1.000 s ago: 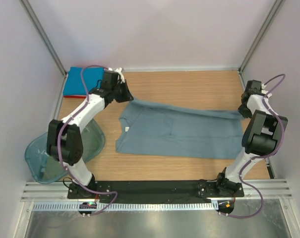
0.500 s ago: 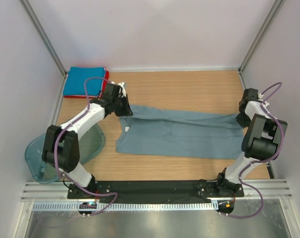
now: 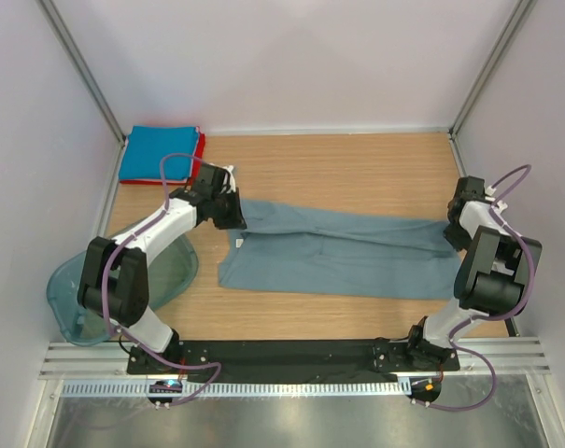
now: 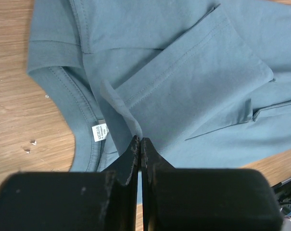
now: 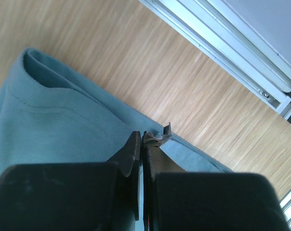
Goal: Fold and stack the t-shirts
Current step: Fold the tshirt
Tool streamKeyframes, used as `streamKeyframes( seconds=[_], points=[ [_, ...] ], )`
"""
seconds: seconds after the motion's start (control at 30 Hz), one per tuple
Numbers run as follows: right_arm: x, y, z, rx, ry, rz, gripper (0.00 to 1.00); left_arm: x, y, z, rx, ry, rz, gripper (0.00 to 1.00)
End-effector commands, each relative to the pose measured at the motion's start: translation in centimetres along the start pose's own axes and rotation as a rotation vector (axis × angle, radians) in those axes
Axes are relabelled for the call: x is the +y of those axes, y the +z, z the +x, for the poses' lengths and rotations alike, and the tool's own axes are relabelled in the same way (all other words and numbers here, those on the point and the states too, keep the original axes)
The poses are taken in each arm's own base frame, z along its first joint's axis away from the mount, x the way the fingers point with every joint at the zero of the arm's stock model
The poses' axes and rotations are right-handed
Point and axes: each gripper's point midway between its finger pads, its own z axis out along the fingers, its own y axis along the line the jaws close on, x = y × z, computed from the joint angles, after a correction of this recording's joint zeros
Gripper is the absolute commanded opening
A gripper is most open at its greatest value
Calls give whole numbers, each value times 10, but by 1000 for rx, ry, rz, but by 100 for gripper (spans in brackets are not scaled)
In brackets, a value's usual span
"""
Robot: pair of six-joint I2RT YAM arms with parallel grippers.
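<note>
A dusty grey-blue t-shirt (image 3: 347, 254) lies as a long band across the middle of the wooden table, its far edge folded over toward me. My left gripper (image 3: 233, 218) is shut on a pinch of cloth at the shirt's left end near the collar. In the left wrist view the gripper (image 4: 139, 140) holds that fold beside the white neck label (image 4: 100, 131). My right gripper (image 3: 453, 230) is shut on the shirt's right end. In the right wrist view the gripper (image 5: 142, 136) has the cloth (image 5: 54, 125) running under it. A folded bright blue t-shirt (image 3: 157, 154) lies on a red one (image 3: 202, 146) at the far left corner.
A translucent teal tub (image 3: 81, 294) sits at the near left, beside the left arm's base. Metal frame rails (image 5: 232, 45) border the table on the right, close to the right gripper. Bare wood (image 3: 357, 168) lies beyond the shirt.
Both grippers have moved toward the near edge, pulling the shirt's far edge over the rest. The shirt now shows as a narrower band, and the blue stack is uncovered.
</note>
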Motion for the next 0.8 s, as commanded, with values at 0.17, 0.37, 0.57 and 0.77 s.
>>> streamKeyframes(
  seconds=[0.17,0.37,0.57,0.77],
  points=[
    [-24,-11,-3,-48,100,79,11,-2,-6,13,39,31,8,2],
    [-48,-29,-13,-47,134,211,29,-9,-9,26,116,64,4,18],
    [-20,-56,-32,-41,159,48,36,-45,-27,-18,-8,83,46,23],
    [57,-50,1,134,124,-275,35,-84,5,-31,10,71,181,24]
  ],
)
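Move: Each hand still pinches the t-shirt's far half, folded towards the base. The left hand's spot to lay it is on the near half, about 3 cm back and 4 cm below; the white neck tag lies some 4 cm back and 1 cm left, the near edge about 14 cm back and 4 cm left. From the right hand the laying spot is roughly 3 cm back and 2 cm down, the fold's far corner 6 cm ahead and 1 cm left, the near hem corner 13 cm straight back. Both hands draw the pinched cloth some 3 cm back towards the base over the near half, the left one also sinking about a centimetre, and their fingers part on the way to let go of it, the left only to a narrow gap and the right somewhat wider. Then both turn upwards and forward again by about 4 cm, the left rising about 6 cm while swinging some 5 cm right over the shirt, the right rising about 5 cm, then dipping slightly as it shifts around 3 cm left. ##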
